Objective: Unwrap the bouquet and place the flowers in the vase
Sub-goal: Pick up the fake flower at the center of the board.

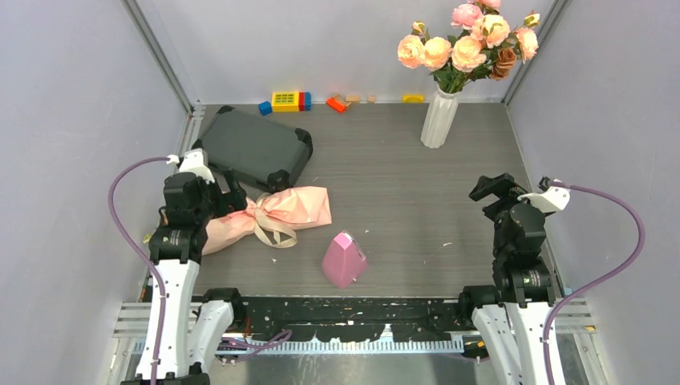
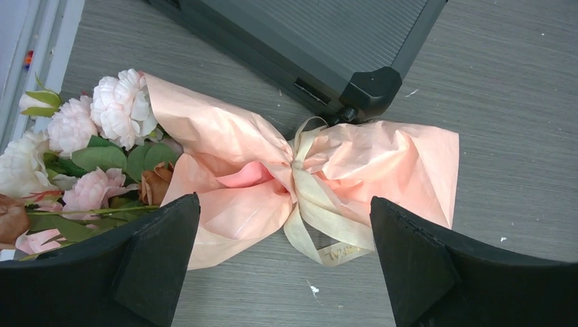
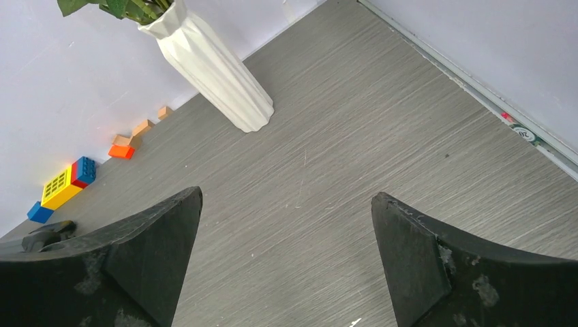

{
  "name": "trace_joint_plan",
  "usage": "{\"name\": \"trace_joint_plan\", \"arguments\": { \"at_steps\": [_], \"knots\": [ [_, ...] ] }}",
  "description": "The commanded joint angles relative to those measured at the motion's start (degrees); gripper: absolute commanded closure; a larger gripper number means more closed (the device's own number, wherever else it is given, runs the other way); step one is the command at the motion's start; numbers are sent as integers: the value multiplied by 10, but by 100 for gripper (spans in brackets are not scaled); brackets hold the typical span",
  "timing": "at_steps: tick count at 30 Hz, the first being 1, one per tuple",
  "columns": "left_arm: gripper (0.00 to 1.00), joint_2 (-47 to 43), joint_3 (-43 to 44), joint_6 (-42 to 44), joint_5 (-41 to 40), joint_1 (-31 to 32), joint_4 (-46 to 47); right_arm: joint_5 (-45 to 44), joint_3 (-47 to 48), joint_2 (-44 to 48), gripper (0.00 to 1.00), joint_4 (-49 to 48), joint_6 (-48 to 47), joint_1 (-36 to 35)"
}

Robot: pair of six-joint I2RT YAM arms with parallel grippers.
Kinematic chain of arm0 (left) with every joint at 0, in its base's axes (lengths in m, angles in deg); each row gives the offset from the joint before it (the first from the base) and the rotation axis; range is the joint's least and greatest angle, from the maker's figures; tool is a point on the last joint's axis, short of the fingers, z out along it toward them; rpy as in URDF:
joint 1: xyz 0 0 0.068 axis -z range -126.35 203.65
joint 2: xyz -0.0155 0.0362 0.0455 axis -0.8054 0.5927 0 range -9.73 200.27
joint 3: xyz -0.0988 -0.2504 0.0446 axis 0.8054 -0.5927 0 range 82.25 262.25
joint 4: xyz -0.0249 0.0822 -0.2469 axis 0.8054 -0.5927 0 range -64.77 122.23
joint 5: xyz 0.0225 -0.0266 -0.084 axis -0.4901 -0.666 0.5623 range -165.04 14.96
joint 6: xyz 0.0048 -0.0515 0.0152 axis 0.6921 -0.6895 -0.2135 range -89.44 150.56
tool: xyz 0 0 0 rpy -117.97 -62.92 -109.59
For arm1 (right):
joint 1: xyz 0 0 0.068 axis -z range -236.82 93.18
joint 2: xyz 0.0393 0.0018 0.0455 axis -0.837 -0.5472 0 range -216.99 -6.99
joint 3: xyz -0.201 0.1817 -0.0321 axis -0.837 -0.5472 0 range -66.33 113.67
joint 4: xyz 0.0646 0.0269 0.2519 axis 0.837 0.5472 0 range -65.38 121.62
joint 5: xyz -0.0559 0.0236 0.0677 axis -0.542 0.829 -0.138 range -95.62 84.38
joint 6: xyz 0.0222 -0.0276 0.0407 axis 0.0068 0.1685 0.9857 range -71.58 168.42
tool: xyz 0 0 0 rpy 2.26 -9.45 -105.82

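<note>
The bouquet (image 1: pixel 281 210) lies on the table's left side, pale pink paper tied with a beige ribbon bow (image 2: pixel 310 197). Its flowers (image 2: pixel 82 146), small pink, cream and brown roses with green leaves, stick out of the paper's left end in the left wrist view. My left gripper (image 1: pixel 216 196) hovers over the bouquet, open, its fingers either side of the bow (image 2: pixel 283 204) and holding nothing. The left arm hides the flower end in the top view. The white ribbed vase (image 1: pixel 439 120) stands at the back right. My right gripper (image 1: pixel 493 192) is open and empty above bare table (image 3: pixel 286 197), the vase (image 3: pixel 215 71) ahead of it.
A cluster of larger peach-orange roses (image 1: pixel 469 40) fills the vase. A dark grey case (image 1: pixel 252 148) lies just behind the bouquet, touching the paper. A small pink wedge (image 1: pixel 345 259) sits near the front centre. Coloured toy blocks (image 1: pixel 289 100) line the back wall.
</note>
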Motion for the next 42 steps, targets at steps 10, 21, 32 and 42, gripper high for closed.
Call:
{"name": "trace_joint_plan", "arguments": {
  "at_steps": [10, 21, 32, 42],
  "knots": [
    [2, 28, 15, -5, -103, -1, -11, 18, 0, -31, 0, -26, 12, 1],
    [1, -54, -40, -165, -46, 1, -14, 21, -12, -9, 0, -38, 10, 0],
    [1, 49, -109, -395, -15, 1, 0, 66, -18, 13, 0, -38, 7, 0],
    [2, 20, -203, -543, -1, 1, 30, 78, -27, 28, 0, -41, 11, 0]
  ]
}}
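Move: The bouquet's ribbon-tied waist lies about 18 cm below the left hand, some 5 cm to its right and 3 cm ahead. The flower heads are about 13 cm to the left, level fore and aft; the grey case's middle is 16 cm ahead and 4 cm right, the pink block 7 cm back and 24 cm right. From the idle right hand the waist is roughly 50 cm left, 4 cm ahead and 21 cm below. The open left hand drops about 13 cm towards the bouquet, left side dipping, turning some 30 degrees counter-clockwise. ##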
